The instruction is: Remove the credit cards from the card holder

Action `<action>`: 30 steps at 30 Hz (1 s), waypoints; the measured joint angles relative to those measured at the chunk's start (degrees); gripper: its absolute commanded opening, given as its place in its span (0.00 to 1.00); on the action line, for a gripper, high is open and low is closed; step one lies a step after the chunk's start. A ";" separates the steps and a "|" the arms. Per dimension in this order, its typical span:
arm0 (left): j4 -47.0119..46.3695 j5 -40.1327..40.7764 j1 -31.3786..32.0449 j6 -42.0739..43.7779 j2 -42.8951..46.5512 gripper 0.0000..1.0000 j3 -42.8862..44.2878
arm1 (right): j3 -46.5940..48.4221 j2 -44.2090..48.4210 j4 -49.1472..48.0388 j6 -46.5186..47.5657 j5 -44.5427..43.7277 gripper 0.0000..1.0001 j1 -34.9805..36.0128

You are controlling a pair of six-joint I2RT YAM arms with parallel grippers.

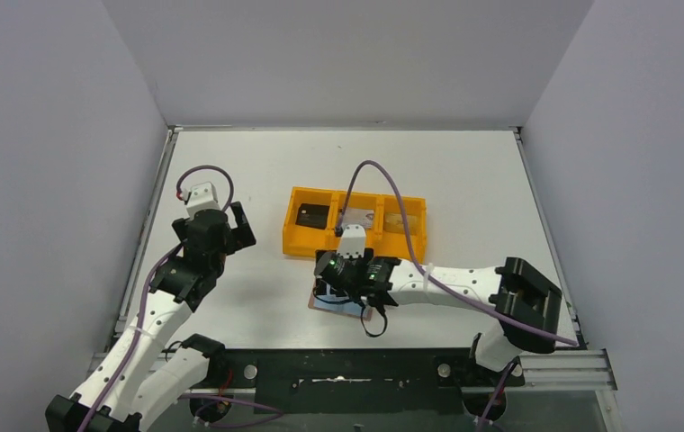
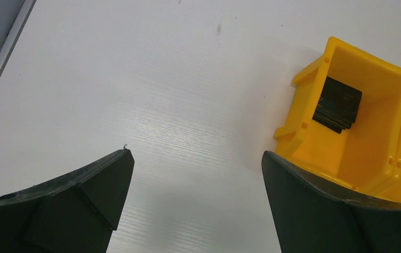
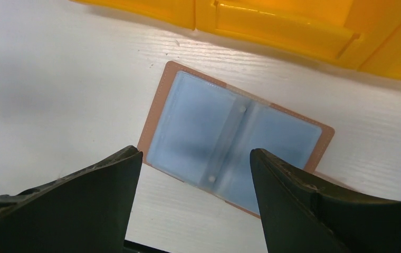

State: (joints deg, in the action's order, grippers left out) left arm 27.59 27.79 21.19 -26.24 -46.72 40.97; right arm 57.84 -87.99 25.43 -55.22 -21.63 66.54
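The card holder lies open and flat on the white table, brown-edged with a grey-blue two-panel inside; no card shows in it. My right gripper hovers open just above its near edge, nothing between the fingers. From above, the card holder peeks out under the right gripper. A black credit card lies in the left compartment of the orange tray. A silvery grey card sits in the middle compartment and a tan one in the right. My left gripper is open and empty, left of the tray.
The orange tray stands just behind the card holder, close to the right gripper. The right arm's purple cable arcs over the tray. Grey walls close in the table on three sides, and a black rail runs along the near edge.
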 measured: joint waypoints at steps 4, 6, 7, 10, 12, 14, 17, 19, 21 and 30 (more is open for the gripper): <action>-0.09 -0.20 -0.24 0.02 -0.48 0.94 0.00 | 4.52 -6.21 3.85 -5.01 -2.97 0.76 2.21; -0.15 -0.26 -0.33 0.02 -0.83 0.94 0.00 | 6.78 -8.98 5.33 -6.16 -3.67 0.74 2.80; -0.17 -0.37 -0.35 0.02 -0.96 0.94 0.00 | 7.85 -10.27 5.86 -6.58 -3.72 0.74 2.95; -0.28 -0.59 -0.37 0.02 -0.98 0.94 0.00 | 10.08 -13.22 6.60 -7.10 -3.65 0.73 3.21; -0.37 -0.61 -0.37 0.02 -0.98 0.94 0.00 | 11.06 -14.69 7.34 -7.13 -3.56 0.72 3.21; -0.39 -0.61 -0.37 0.02 -0.96 0.94 -0.02 | 11.98 -15.80 8.15 -7.08 -3.50 0.71 3.19; -0.39 -0.63 -0.42 0.02 -0.92 0.94 0.00 | 14.08 -18.10 9.55 -7.06 -3.30 0.65 3.19; -0.39 -0.66 -0.48 0.02 -0.85 0.94 -0.02 | 14.99 -19.41 10.40 -7.10 -3.08 0.62 3.15; -0.42 -0.66 -0.63 0.02 -0.83 0.94 -0.02 | 15.61 -20.52 11.39 -7.19 -2.99 0.61 3.15; -0.42 -0.68 -0.68 0.07 -0.63 0.94 -0.02 | 15.17 -21.75 11.87 -7.72 -1.88 0.49 2.62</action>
State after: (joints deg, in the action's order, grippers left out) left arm 27.18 27.11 20.51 -26.17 -47.35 40.95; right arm 73.01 -109.73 37.30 -62.94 -23.51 69.17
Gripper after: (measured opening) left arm 0.941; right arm 0.537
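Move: The open card holder's left pocket lies about 3 cm to the right hand's left, 1 cm ahead and 8 cm below it. The holder's right pocket is some 5 cm to that hand's right, about level with it ahead. The yellow bin's middle is some 19 cm ahead and 4 cm right, about 5 cm below. From the left hand, the left pocket lies about 25 cm right, 8 cm back and 17 cm below. The card holder's left pocket is what the right hand comes down on: it sinks about 7 cm, drifting 2 to 3 cm left, and slows as it gets low. The wrist tips some 15 degrees so the fingers point more steeply down, and they close from about three quarters open to half open, either side of the pocket's lower half. Contact with the pocket can't be made out for certain. ##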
